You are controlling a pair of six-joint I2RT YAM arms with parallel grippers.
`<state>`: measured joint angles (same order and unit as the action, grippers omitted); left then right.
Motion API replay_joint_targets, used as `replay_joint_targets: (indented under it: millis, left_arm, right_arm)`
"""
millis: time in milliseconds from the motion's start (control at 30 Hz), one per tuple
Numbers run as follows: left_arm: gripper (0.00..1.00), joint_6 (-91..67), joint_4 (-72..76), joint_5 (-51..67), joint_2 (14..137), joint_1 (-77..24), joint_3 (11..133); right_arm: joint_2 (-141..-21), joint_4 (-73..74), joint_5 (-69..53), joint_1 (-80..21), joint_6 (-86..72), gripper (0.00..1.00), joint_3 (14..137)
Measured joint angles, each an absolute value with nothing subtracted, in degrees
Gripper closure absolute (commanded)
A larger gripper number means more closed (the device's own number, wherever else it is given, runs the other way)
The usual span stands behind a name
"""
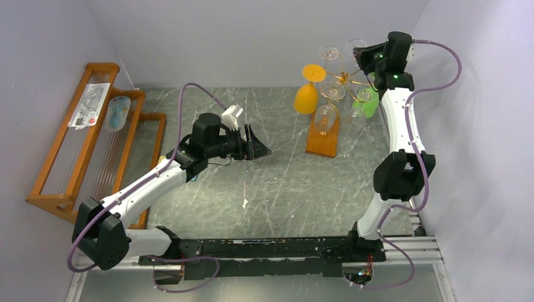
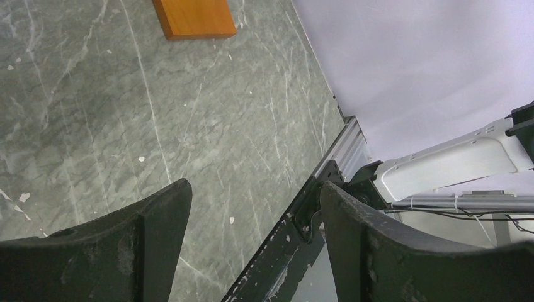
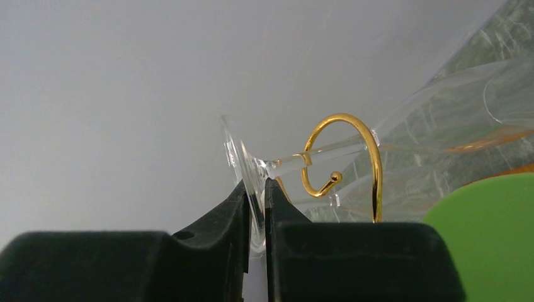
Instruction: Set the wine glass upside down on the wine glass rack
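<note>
The wine glass rack point(image 1: 343, 78) is gold wire on an orange-brown wooden base point(image 1: 322, 139), at the back right of the table. A clear wine glass point(image 3: 242, 167) hangs with its stem through a gold scroll hook point(image 3: 371, 157), foot toward the camera. My right gripper point(image 3: 257, 185) is up at the rack's top point(image 1: 362, 58), its fingers pinched on the rim of that glass's foot. My left gripper point(image 1: 257, 143) hovers mid-table, open and holding nothing point(image 2: 252, 192). A corner of the wooden base point(image 2: 194, 17) shows in the left wrist view.
Other glasses hang on the rack: an orange one point(image 1: 306, 94), a green one point(image 1: 367, 106) and several clear ones point(image 1: 325, 116). A large slatted wooden rack point(image 1: 82, 145) with packets point(image 1: 91, 104) stands at the left. The right wall is close behind the right arm.
</note>
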<state>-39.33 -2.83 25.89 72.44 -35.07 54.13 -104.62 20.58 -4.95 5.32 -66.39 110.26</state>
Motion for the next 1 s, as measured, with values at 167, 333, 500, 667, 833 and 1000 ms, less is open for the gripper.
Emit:
replay_joint_targets:
  millis: [167,333,500,667,833,1000]
  left_arm:
    - [0.21,-39.31,-2.83,25.87,72.44,-35.07,54.13]
    - [0.21,-39.31,-2.83,25.8,72.44,-35.07,54.08]
    - [0.21,-39.2,-2.9,25.74,72.44,-35.07,53.93]
    - [0.21,-38.98,-3.07,25.67,72.42,-35.07,53.93]
    - [0.21,-38.54,-3.51,24.62,72.42,-35.07,53.93]
    - [0.22,-37.6,-5.08,22.9,72.42,-35.05,53.93]
  right_arm:
    - [-104.62,22.24,-4.93,5.32,-66.92,0.79,110.26]
    - [-104.62,22.96,-4.95,5.3,-67.68,0.72,110.1]
    - [-104.62,23.44,-5.17,5.3,-68.47,0.66,110.0]
    - [-104.42,23.35,-5.39,5.3,-69.21,0.64,109.65]
    - [-103.48,22.46,-7.33,5.41,-70.37,0.6,107.57]
    - [-103.44,21.65,-9.91,5.52,-71.83,0.55,106.76]
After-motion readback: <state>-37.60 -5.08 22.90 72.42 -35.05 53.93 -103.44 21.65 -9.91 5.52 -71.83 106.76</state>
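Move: The clear wine glass hangs upside down with its foot between the right fingertips. Its middle is roughly 8 cm below the hand, about 2 cm ahead and 1 cm left, and the gold curl around its stem is about 4 cm below the hand, also about 2 cm ahead and 1 cm left. The other far glass is level fore-and-aft, 10 cm left, 9 cm down; the green glass is about 7 cm back, 6 cm right, 10 cm down. From the left hand the curl lies some 32 cm ahead, 29 cm right, 10 cm up. The clear glass's foot is let go over the gold curl: the right hand sinks about 1.5 cm as its fingers, barely parted at first, spread to not quite half open. With the grip eased, the hand shifts a further 1.5 cm left and about 1 cm back, rolling some 5 degrees so that its left side rises, its fingertips staying close beside the foot. ##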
